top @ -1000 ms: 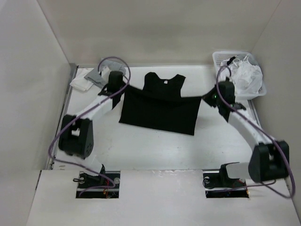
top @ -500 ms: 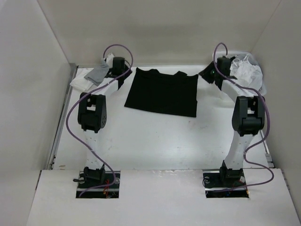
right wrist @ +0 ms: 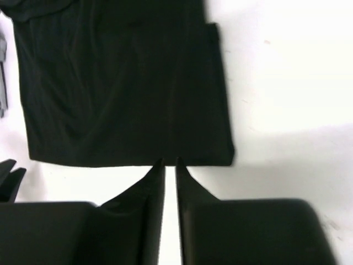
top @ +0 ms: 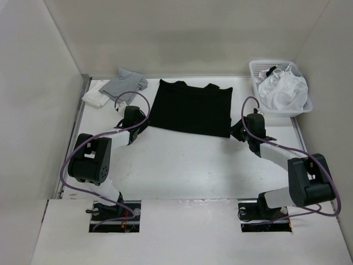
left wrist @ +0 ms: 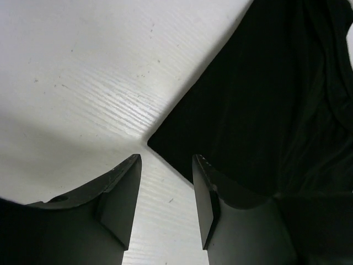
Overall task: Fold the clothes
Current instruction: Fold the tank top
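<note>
The clothes, a black tank top [top: 190, 107], lie flat as a folded rectangle at the back middle of the table. My left gripper [top: 142, 123] sits low at the shirt's near left corner. In the left wrist view my left gripper [left wrist: 165, 160] is open, with bare table between its fingers and the shirt's corner [left wrist: 165, 138] just ahead. My right gripper [top: 237, 133] is at the near right corner. In the right wrist view my right gripper [right wrist: 167, 162] has its jaws only a thin gap apart, tips at the near hem of the shirt [right wrist: 121, 88], table showing between them.
A grey garment [top: 126, 84] lies on a white one [top: 95, 99] at the back left corner. A white basket [top: 255, 70] holding white garments stands at the back right. Walls close the table in at the back and sides.
Both arms have swung down from the back edge to the shirt's near corners. The shirt, held stretched a second ago, now lies flat and folded. The left jaws opened; the right opened a little.
</note>
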Tool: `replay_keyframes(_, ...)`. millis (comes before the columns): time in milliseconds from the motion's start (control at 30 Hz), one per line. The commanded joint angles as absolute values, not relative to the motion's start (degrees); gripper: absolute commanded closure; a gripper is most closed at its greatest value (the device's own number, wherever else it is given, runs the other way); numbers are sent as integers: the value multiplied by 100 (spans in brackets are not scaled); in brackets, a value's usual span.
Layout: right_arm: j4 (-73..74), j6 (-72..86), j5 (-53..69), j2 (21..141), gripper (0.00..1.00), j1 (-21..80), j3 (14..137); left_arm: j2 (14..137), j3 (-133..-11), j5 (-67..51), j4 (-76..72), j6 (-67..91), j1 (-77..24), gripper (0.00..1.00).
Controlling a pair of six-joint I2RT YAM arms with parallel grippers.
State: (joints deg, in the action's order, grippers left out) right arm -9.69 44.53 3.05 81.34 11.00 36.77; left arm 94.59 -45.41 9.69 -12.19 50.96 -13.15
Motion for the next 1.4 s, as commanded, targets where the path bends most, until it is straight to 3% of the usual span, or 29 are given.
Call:
replay_keyframes(0, -1591, 4544, -9, 7814, 79, 1059, 3244, 9641, -4552, 572, -1740, 5212, -1270, 60)
replay_keyframes(133, -1608, 4562, -35, 7620, 68, 1006, 2866, 9931, -4562, 589, -1644, 5370, -1261, 66)
replay_keyframes(267, -1766, 4649, -18, 7699, 66, 980, 2655, 10151, -4640, 817, -1661, 5440, -1252, 69)
replay_keyframes(467, -1837, 4807, 35, 7708, 64, 901, 2593, 10345, -4720, 923, -1819, 5537, -1209, 90)
replay_keyframes(633, -1749, 4965, 9, 7857, 59, 971, 2742, 10213, -4431, 897, -2056, 5677, -972, 100)
replay_keyframes(833, -2012, 5334, 132, 8103, 59, 1173, 2777, 9712, -3683, 730, -2224, 5818, -523, 100)
replay_keyframes(1367, -2830, 5967, 685, 8955, 61, 1490, 2751, 9747, -3604, 475, -2382, 5818, -584, 100)
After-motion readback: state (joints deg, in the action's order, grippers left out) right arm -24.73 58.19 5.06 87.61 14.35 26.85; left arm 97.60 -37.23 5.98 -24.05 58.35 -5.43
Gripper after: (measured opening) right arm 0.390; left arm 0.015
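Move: The folded tank top's near left corner lies about 2 cm ahead of the left fingers, level with them sideways and some 4 cm below. From that hand, the grey cloth lies some 18 cm ahead and 11 cm left, the white cloth 16 cm ahead and 24 cm left. The near right corner is about 1 cm ahead of the right hand, 2 cm right and 6 cm below; the basket is roughly 20 cm ahead and 23 cm right of this hand. The left hand sinks about 3 cm and eases slightly forward onto the near left corner, shuts its fingers on it, then drags it about 5 cm to the left and a little back, turning some 10 degrees counter-clockwise, and keeps the pinch with a slight slip back to the right. Meanwhile the right hand opens its nearly shut fingers wider, draws back and down about 4 cm each, then swings about 5 cm left after the near right corner, its left side tipping up roughly 10 degrees, and ends low with the still-open fingers around that corner. ##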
